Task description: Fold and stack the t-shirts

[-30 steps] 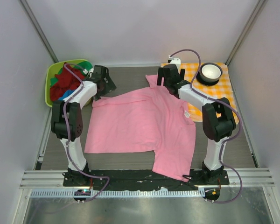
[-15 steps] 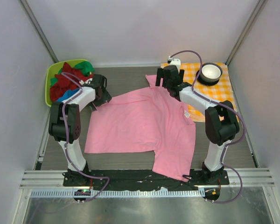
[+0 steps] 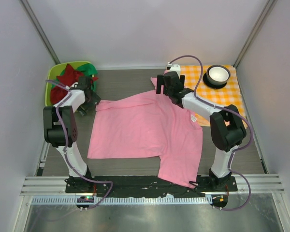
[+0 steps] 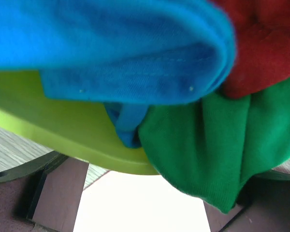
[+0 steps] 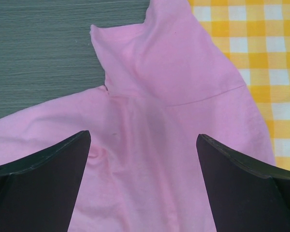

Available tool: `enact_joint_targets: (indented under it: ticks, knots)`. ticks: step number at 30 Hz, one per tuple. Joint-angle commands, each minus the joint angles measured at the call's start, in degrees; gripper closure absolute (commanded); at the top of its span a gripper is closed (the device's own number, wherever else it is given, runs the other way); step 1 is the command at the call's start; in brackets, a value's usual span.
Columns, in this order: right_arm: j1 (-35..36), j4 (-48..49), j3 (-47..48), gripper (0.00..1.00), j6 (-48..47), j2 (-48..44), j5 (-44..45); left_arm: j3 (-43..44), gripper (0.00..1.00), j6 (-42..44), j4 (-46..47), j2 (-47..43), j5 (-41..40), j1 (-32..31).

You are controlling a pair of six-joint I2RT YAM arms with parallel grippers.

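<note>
A light pink t-shirt [image 3: 145, 130] lies spread flat on the table, one sleeve hanging over the near edge. My right gripper [image 3: 163, 86] hovers open over its far sleeve [image 5: 154, 82], with the black fingertips [image 5: 82, 145] wide apart above the cloth and nothing between them. My left gripper [image 3: 88, 92] is at the lime basket [image 3: 52, 87], open, its fingers [image 4: 24, 193] low and wide at the basket's rim [image 4: 63, 130]. The dark red t-shirt [image 4: 266, 43], the green one [image 4: 217, 140] and the bright blue one [image 4: 111, 53] are piled in the basket, the green spilling over its rim.
An orange-and-white checked cloth [image 3: 222, 94] lies at the back right with a white bowl [image 3: 217, 75] on it; the pink shirt's edge overlaps the cloth [image 5: 261, 58]. Grey walls close the table on three sides.
My left arm has swung left from the pink shirt's far left corner to the basket. The right gripper has shifted a little left over the far sleeve.
</note>
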Motion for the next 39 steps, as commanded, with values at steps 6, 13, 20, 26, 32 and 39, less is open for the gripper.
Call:
enact_joint_targets:
  ticks: [6, 13, 20, 26, 32, 39]
  knots:
    - [2.33, 2.41, 1.28, 0.02, -0.83, -0.77, 1.45, 3.23, 0.11, 2.92, -0.93, -0.32, -0.65, 8.12]
    - [3.92, 2.33, 1.19, 0.03, -1.89, -0.94, 2.77, 1.92, 0.10, 3.36, 0.56, -3.30, 5.05, 9.89]
    - [4.97, 2.41, 1.19, 0.02, -1.80, -0.59, 3.12, -8.37, 0.08, 0.73, 5.40, -15.07, 5.86, 3.56]
    - [5.67, 2.33, 0.40, 0.02, -1.54, 0.29, 3.29, -12.06, 0.07, -2.52, 6.63, -17.80, 5.51, 0.39]
    - [5.85, 2.33, 0.23, 0.02, -1.36, 0.64, 3.30, -11.62, 0.07, -3.93, 7.51, -13.95, 4.19, -2.34]
    - [5.76, 4.17, -0.21, 0.02, -2.32, 0.64, 3.74, -12.24, 0.13, -6.74, 12.25, -11.66, 3.13, -3.66]
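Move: The left hand's next grip, the pink t-shirt's left corner, lies about 6 cm to its right, 2 cm ahead and some 3 cm below; the green basket's middle is about 12 cm ahead and 11 cm to its left. For the right hand, the fold in the shirt's far edge lies roughly 7 cm left, 7 cm back and 11 cm below; at that same depth are the loose pink tip, 10 cm left and level with it, and the bowl, 30 cm right and 2 cm ahead. Low beside the green basket, the open left hand keeps bearing left against its near right side for about 4 cm, then lifts some 6 cm while swinging roughly 8 cm back to the right and a little towards the base, its fingertips tilting forward about 10 degrees, and comes down about 3.5 cm over the pink t-shirt's left corner, still wide open. Meanwhile the right hand, also open and staying high above the shirt, drifts about 4 cm left and a little back towards the fold in its far edge. ##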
